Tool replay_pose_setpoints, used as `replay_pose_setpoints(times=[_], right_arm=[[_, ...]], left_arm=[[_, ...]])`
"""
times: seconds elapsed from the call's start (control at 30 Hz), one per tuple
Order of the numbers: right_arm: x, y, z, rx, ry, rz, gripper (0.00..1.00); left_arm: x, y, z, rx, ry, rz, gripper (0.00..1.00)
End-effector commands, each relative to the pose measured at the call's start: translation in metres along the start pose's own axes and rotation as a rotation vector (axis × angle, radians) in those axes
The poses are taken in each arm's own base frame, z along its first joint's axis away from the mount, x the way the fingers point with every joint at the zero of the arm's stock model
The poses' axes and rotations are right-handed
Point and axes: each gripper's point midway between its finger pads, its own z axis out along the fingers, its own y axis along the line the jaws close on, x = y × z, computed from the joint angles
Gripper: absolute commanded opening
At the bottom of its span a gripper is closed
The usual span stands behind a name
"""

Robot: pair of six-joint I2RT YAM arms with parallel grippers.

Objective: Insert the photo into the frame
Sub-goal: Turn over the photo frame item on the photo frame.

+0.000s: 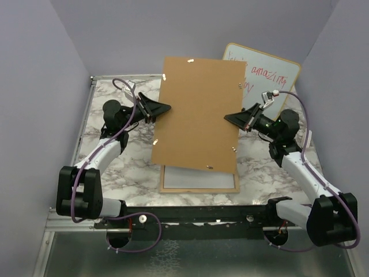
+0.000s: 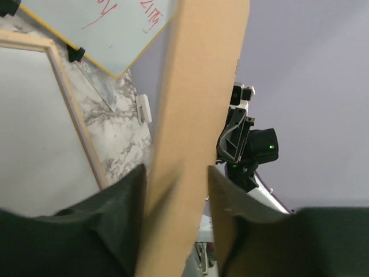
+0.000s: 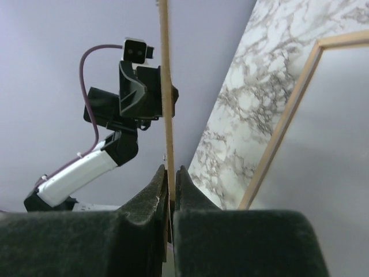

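Note:
A plain brown backing board [image 1: 199, 112] hangs tilted above the table between both arms. My right gripper [image 1: 229, 118] is shut on its right edge; in the right wrist view the fingers [image 3: 171, 170] pinch the thin board [image 3: 164, 69] edge-on. My left gripper [image 1: 164, 107] is at the board's left edge. Its jaws [image 2: 176, 173] stand apart, with the board [image 2: 202, 86] passing loosely between them. The frame [image 1: 199, 189] lies flat on the table under the board, its light wood rail [image 2: 72, 121] [image 3: 288, 121] around a pale inside. The photo is out of view.
A wood-rimmed whiteboard [image 1: 271, 75] with red writing leans at the back right, behind the right arm. The marble tabletop [image 1: 109, 173] has purple walls on three sides. The lifted board covers most of the frame.

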Motion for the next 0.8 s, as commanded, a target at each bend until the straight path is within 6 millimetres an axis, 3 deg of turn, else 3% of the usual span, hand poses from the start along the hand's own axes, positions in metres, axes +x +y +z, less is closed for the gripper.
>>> replay_pose_setpoints(times=[0.0, 0.13, 0.43, 0.77], right_arm=[[0.018, -0.032, 0.001, 0.043, 0.053, -0.001, 0.01], [0.026, -0.046, -0.001, 0.085, 0.080, 0.023, 0.01], [0.044, -0.072, -0.008, 0.110, 0.141, 0.041, 0.01], [0.059, -0.093, -0.008, 0.109, 0.176, 0.095, 0.01]], left_arm=[[0.001, 0.031, -0.006, -0.057, -0.034, 0.027, 0.59], [0.004, 0.077, -0.015, -0.189, -0.058, 0.008, 0.72], [0.008, 0.147, -0.038, -0.498, -0.039, 0.051, 0.78], [0.020, 0.192, -0.061, -0.689, 0.001, 0.070, 0.79]])
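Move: The photo frame lies flat on the table, its middle about 11 cm right of the left hand, 7 cm nearer the base and roughly 28 cm below. From the right hand it is some 11 cm left, 3 cm back and 28 cm down. The brown backboard hangs level between the hands, its middle about 10 cm left of the right hand and 2 cm farther out. The whiteboard stands about 18 cm ahead of the right hand, 9 cm to its right. Straight down, the right hand lowers the backboard about 13 cm towards the photo frame, still pinching its right edge and tipping down some 15 degrees. The left hand, already part open, opens wide and lets the left edge go, sinking about 15 cm and drawing off some 5 cm to the left as it rolls its left side up about 25 degrees. ##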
